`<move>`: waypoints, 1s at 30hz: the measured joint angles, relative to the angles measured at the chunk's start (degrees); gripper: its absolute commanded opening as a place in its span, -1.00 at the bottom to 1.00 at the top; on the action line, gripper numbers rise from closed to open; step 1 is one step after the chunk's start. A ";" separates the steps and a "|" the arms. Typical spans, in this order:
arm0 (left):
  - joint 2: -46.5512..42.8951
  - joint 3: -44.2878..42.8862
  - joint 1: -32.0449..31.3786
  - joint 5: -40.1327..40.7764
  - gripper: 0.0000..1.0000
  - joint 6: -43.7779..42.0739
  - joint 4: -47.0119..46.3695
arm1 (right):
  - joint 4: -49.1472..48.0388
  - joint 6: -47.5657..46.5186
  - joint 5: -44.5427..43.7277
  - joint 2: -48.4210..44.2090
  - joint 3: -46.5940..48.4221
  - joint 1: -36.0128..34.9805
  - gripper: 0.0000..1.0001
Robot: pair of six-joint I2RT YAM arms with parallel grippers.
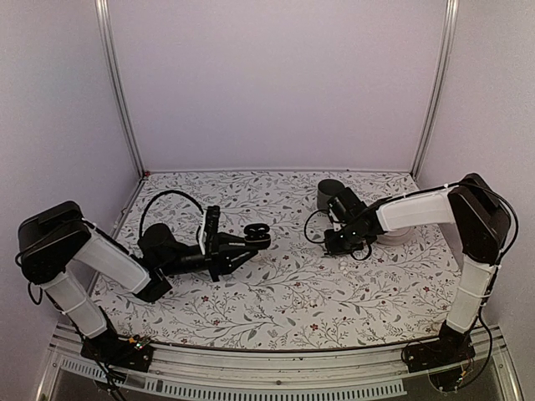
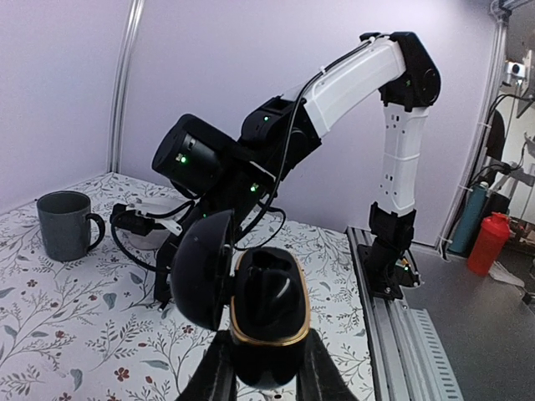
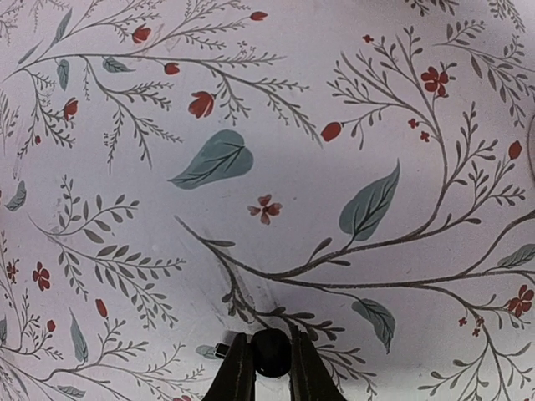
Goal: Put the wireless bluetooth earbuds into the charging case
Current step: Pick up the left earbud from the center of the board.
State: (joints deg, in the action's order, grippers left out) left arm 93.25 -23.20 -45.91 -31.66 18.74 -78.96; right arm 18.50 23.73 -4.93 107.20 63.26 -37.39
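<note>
A black charging case (image 2: 267, 311) with a gold rim is held well above the table, its lid (image 2: 203, 269) swung open to the left. My left gripper (image 2: 266, 368) is shut on the case's lower body. From above, the case (image 1: 257, 233) sits at the tip of the left gripper (image 1: 247, 244), left of centre. The case's inside is too dark to tell what lies in it. My right gripper (image 3: 271, 368) is down at the tablecloth, its fingers pressed on both sides of a small black earbud (image 3: 271, 351). From above, the right gripper (image 1: 338, 242) is right of centre.
A grey mug (image 1: 328, 194) stands at the back just behind the right gripper, also seen in the left wrist view as the mug (image 2: 64, 224). A white dish (image 2: 155, 219) sits under the right arm. The floral tablecloth (image 1: 276, 292) ends at a metal rail (image 1: 251, 380) by the arm bases.
</note>
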 measured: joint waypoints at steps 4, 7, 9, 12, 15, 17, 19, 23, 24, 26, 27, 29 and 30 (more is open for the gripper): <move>1.90 -0.46 0.46 -0.37 -1.00 0.50 -0.04 | 1.60 -0.66 -1.73 -1.46 0.00 -1.25 -0.71; 3.37 -1.31 0.87 -0.92 -1.00 1.05 -0.02 | 2.56 -0.98 -2.89 -3.21 0.00 -2.19 -0.71; 4.04 -1.86 1.14 -1.22 -1.00 1.27 0.02 | 3.06 -1.31 -3.58 -4.70 0.00 -2.80 -0.71; 4.68 -2.62 1.42 -1.57 -1.00 1.46 -0.02 | 3.67 -1.81 -4.42 -6.67 0.00 -3.50 -0.71; 5.16 -3.06 1.66 -2.01 -1.00 1.53 -0.09 | 4.37 -2.12 -5.31 -7.78 0.00 -3.98 -0.71; 5.51 -3.13 1.86 -2.27 -1.00 1.53 -0.07 | 4.81 -2.16 -5.84 -8.22 0.00 -4.33 -0.71; 5.92 -3.21 2.14 -2.49 -1.00 1.57 -0.07 | 5.33 -2.19 -6.34 -8.57 0.00 -4.76 -0.71; 6.93 -3.65 2.97 -3.10 -1.00 1.90 -0.07 | 6.58 -2.36 -7.61 -9.66 0.02 -5.99 -0.71; 7.19 -3.80 3.21 -3.37 -1.00 2.03 -0.04 | 7.02 -2.40 -8.07 -10.10 0.07 -6.40 -0.71; 7.54 -4.02 3.61 -3.91 -1.00 2.29 0.07 | 7.61 -2.58 -8.52 -11.10 0.15 -7.06 -0.70; 7.76 -4.17 3.82 -4.20 -1.00 2.36 0.17 | 8.09 -2.62 -8.76 -11.82 0.33 -7.50 -0.70; 8.09 -4.50 4.04 -4.96 -1.00 2.54 0.44 | 8.72 -2.84 -9.49 -12.81 1.09 -8.24 -0.70; 8.28 -4.72 4.15 -5.35 -1.00 2.62 0.55 | 9.05 -3.04 -9.86 -13.29 1.68 -8.74 -0.70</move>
State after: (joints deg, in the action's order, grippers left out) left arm 101.54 -27.92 -41.76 -37.01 21.37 -78.41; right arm 27.55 20.69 -14.79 93.91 64.95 -46.13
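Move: The right fingers already hold the black earbud just over the table; the open black charging case in the left hand lies about 18 cm to their left, 11 cm back and 18 cm above. The mug stands some 15 cm straight ahead, the white lidded box roughly 17 cm to the right and 5 cm farther out, and the loose white earbuds 4 cm right and 4 cm back. From the left hand, the black earbud lies about 12 cm ahead, 21 cm right and 18 cm down. The right hand keeps its pinch on the black earbud and lifts it away from the table by about 9 cm, easing back some 3 cm and a little left towards the case as its downward fingers tip outward by roughly 10 degrees. The left hand, still gripping the open case, brings it forward and down about 3 cm each to meet the rising earbud, its wrist tilting only slightly. ##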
